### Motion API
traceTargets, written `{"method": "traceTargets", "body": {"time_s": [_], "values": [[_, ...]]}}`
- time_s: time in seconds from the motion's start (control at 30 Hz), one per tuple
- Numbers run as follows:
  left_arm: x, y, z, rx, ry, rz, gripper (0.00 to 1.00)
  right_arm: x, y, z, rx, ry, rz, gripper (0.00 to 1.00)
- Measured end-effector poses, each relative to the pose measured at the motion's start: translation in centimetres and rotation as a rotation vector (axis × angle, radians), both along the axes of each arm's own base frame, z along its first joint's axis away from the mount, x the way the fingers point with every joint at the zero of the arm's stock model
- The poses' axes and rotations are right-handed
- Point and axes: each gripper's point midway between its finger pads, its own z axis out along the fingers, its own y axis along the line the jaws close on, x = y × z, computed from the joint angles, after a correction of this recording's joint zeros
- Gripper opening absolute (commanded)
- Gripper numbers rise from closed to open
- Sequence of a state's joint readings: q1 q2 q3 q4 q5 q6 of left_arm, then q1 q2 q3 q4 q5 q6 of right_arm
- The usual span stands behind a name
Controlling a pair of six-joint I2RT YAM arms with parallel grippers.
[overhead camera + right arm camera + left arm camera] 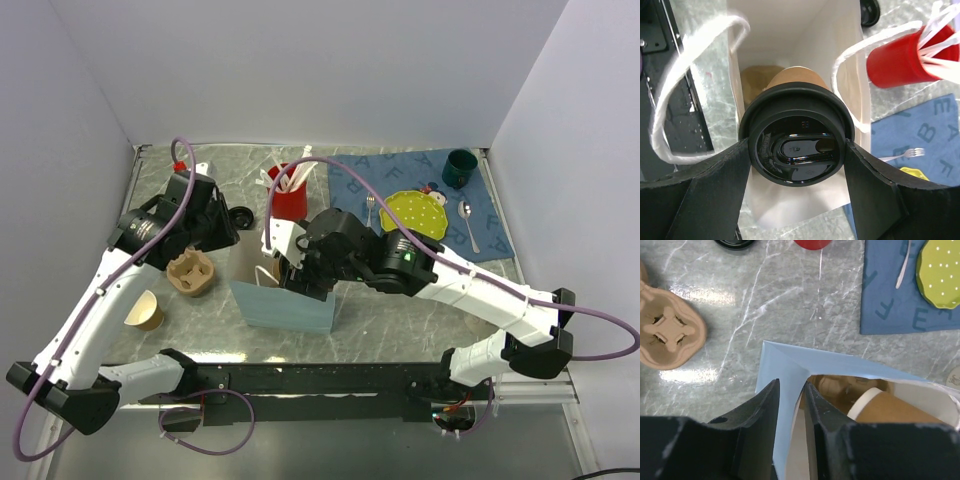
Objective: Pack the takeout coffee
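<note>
The takeout coffee, a brown paper cup under a black lid, hangs in the mouth of the pale blue paper bag, above its white inside. My right gripper is shut on the lid, one finger on each side. In the top view that gripper hides the cup. My left gripper straddles the bag's blue wall at a top corner, its fingers apart with the paper slanting between them. A brown cup body shows inside the bag in the left wrist view.
A moulded cup carrier and a lidless paper cup lie left of the bag. Behind it are a red cup of white utensils and a loose black lid. A blue mat holds a green plate, mug and spoon.
</note>
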State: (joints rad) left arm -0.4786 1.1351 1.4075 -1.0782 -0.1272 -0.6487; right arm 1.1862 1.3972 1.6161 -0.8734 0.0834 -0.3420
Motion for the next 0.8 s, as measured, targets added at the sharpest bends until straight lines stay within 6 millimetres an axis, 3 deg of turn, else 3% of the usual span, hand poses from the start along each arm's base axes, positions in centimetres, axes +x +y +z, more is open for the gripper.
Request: {"method": "traceTargets", "body": {"time_s": [0.27,0.53,0.8], "values": [[-0.7,-1.6,0.4,-0.067,0.003,-0.093,0.04,-0.6,-0.5,-0.6,-0.009,0.022,0.012,0.40],[-4.0,-2.7,1.1,-0.196,-0.053,-0.210,0.01,-1.7,-0.8,-0.1,0.000,0.018,0.022,0.40],[-3.2,-3.3,5.1,-0.244,-0.261,-0.269,0.01,-3.1,0.1,2.1,0.019,-0.046,0.083,0.38]]}}
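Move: The bag's far-left rim corner already sits between the left hand's open fingertips, with the bag's middle about 8 cm back, 8 cm right and 10 cm below. Beside that hand, the tray on the table is some 15 cm left and 2 cm ahead, the black lid 15 cm ahead and 3 cm left, both over 20 cm down. From the right hand, which already holds the lidded coffee cup, the bag's middle is level ahead, about 3 cm left and 10 cm below; the red cup is 24 cm ahead, straight out. The bag's rim corner gets pinched as the left fingers shut on it; that hand draws it back about 4 cm and right 3 cm, then lifts it some 5 cm, the wrist turning clockwise and the fingers tipping up. Keeping its grip on the coffee cup at the bag's mouth, the right hand dips slightly, eases back about 3 cm, then rises a little. ##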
